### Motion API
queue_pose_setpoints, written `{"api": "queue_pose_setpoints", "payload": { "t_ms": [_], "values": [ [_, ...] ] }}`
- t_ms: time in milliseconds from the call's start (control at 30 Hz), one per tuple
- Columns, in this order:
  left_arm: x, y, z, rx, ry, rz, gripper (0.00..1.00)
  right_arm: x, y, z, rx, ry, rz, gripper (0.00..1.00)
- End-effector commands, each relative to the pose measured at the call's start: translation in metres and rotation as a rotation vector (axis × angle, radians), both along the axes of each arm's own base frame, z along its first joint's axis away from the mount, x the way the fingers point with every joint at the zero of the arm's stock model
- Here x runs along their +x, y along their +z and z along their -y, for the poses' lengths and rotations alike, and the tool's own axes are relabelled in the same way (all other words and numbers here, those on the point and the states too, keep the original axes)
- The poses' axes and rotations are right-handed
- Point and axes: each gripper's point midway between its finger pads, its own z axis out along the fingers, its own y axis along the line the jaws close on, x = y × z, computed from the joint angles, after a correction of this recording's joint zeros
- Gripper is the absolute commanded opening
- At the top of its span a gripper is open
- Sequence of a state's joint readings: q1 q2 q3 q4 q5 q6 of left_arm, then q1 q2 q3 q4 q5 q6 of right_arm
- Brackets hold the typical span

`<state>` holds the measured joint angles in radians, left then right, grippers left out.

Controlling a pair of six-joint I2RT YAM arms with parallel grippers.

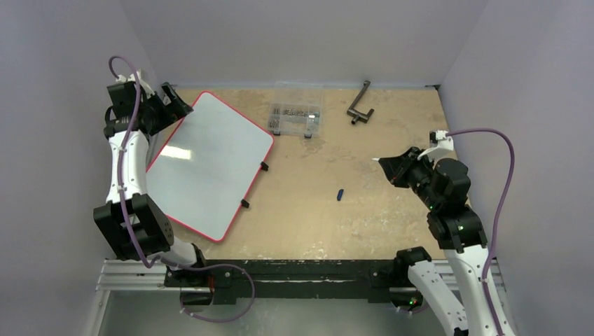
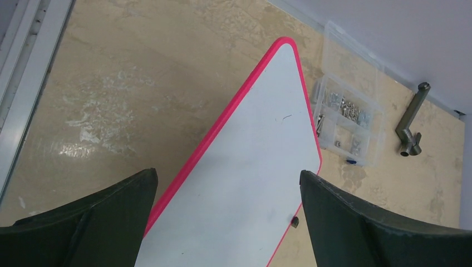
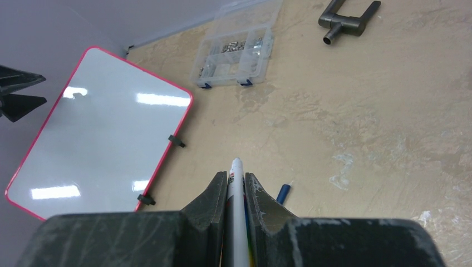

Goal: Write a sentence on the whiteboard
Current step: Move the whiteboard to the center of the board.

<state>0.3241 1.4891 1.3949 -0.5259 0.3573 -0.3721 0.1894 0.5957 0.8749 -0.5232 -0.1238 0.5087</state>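
The whiteboard (image 1: 210, 164) lies flat at the table's left, white with a thin red rim. Its face (image 3: 106, 133) is bare, and no sentence is in view on it. My left gripper (image 1: 168, 105) hovers over the board's far left corner, jaws wide open with only the board (image 2: 250, 167) showing between them (image 2: 228, 178). My right gripper (image 1: 389, 164) hangs over the table's right half, well away from the board. It (image 3: 236, 181) is shut on a white marker (image 3: 235, 189), whose tip pokes out past the fingers. A blue cap (image 1: 340, 194) lies on the table beside it (image 3: 283, 193).
A clear compartment box (image 1: 295, 117) of small metal parts sits at the back centre. A dark metal handle (image 1: 359, 105) lies to its right. Two black clips (image 1: 265, 166) (image 1: 245, 203) stick out of the board's right edge. Walls close in on three sides.
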Motion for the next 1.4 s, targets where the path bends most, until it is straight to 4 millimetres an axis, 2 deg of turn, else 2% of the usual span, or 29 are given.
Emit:
{"api": "queue_pose_setpoints", "payload": {
  "t_ms": [0,233,400,500,767,1067,1367],
  "values": [
    [0.014,0.030,-0.002,-0.023,-0.036,0.118,1.00,0.001,0.007,-0.004,0.010,0.020,0.024,0.00],
    [0.028,0.001,-0.006,-0.067,-0.087,0.072,1.00,0.001,0.006,-0.008,0.024,0.040,0.020,0.00],
    [0.026,-0.016,-0.015,-0.076,-0.045,0.027,1.00,-0.001,0.007,-0.007,0.020,0.040,0.022,0.00],
    [0.023,-0.024,-0.011,-0.109,-0.056,0.014,0.99,-0.001,0.007,-0.008,0.018,0.043,0.023,0.00],
    [0.020,-0.043,0.016,-0.251,-0.118,-0.011,0.86,-0.002,0.004,-0.010,0.028,0.053,0.022,0.00],
    [0.020,-0.048,0.055,-0.251,-0.166,-0.019,0.70,-0.005,0.006,-0.009,0.029,0.055,0.027,0.00],
    [0.017,-0.057,0.097,-0.240,-0.217,-0.018,0.59,-0.009,0.005,-0.008,0.023,0.056,0.028,0.00]
  ]
}}
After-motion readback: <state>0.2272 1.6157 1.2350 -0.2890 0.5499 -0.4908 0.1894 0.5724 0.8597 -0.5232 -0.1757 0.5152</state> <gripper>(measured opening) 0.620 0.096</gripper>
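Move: The whiteboard lies slantwise beneath and behind the open left hand: its middle is about 10 cm back, 6 cm right and 12 cm lower, but the nearest stretch of its pink far-left edge is only some 3 cm ahead and 5 cm below. The upper black clip sits about 5 cm back and 22 cm right, 17 cm down; the parts box about 12 cm ahead and 35 cm right, 20 cm down. From the right hand, the whiteboard is roughly 55 cm left, 9 cm ahead, 17 cm below. The whiteboard's far-left edge is taken between the left hand's fingers: the hand eases forward a couple of centimetres and down about 3 cm to straddle it, then travels right some 8 cm while still sinking, dragging the edge along. The fingers narrow from wide open to a bit over half, and the wrist rolls left side down and turns clockwise, each by 10 to 15 degrees. ##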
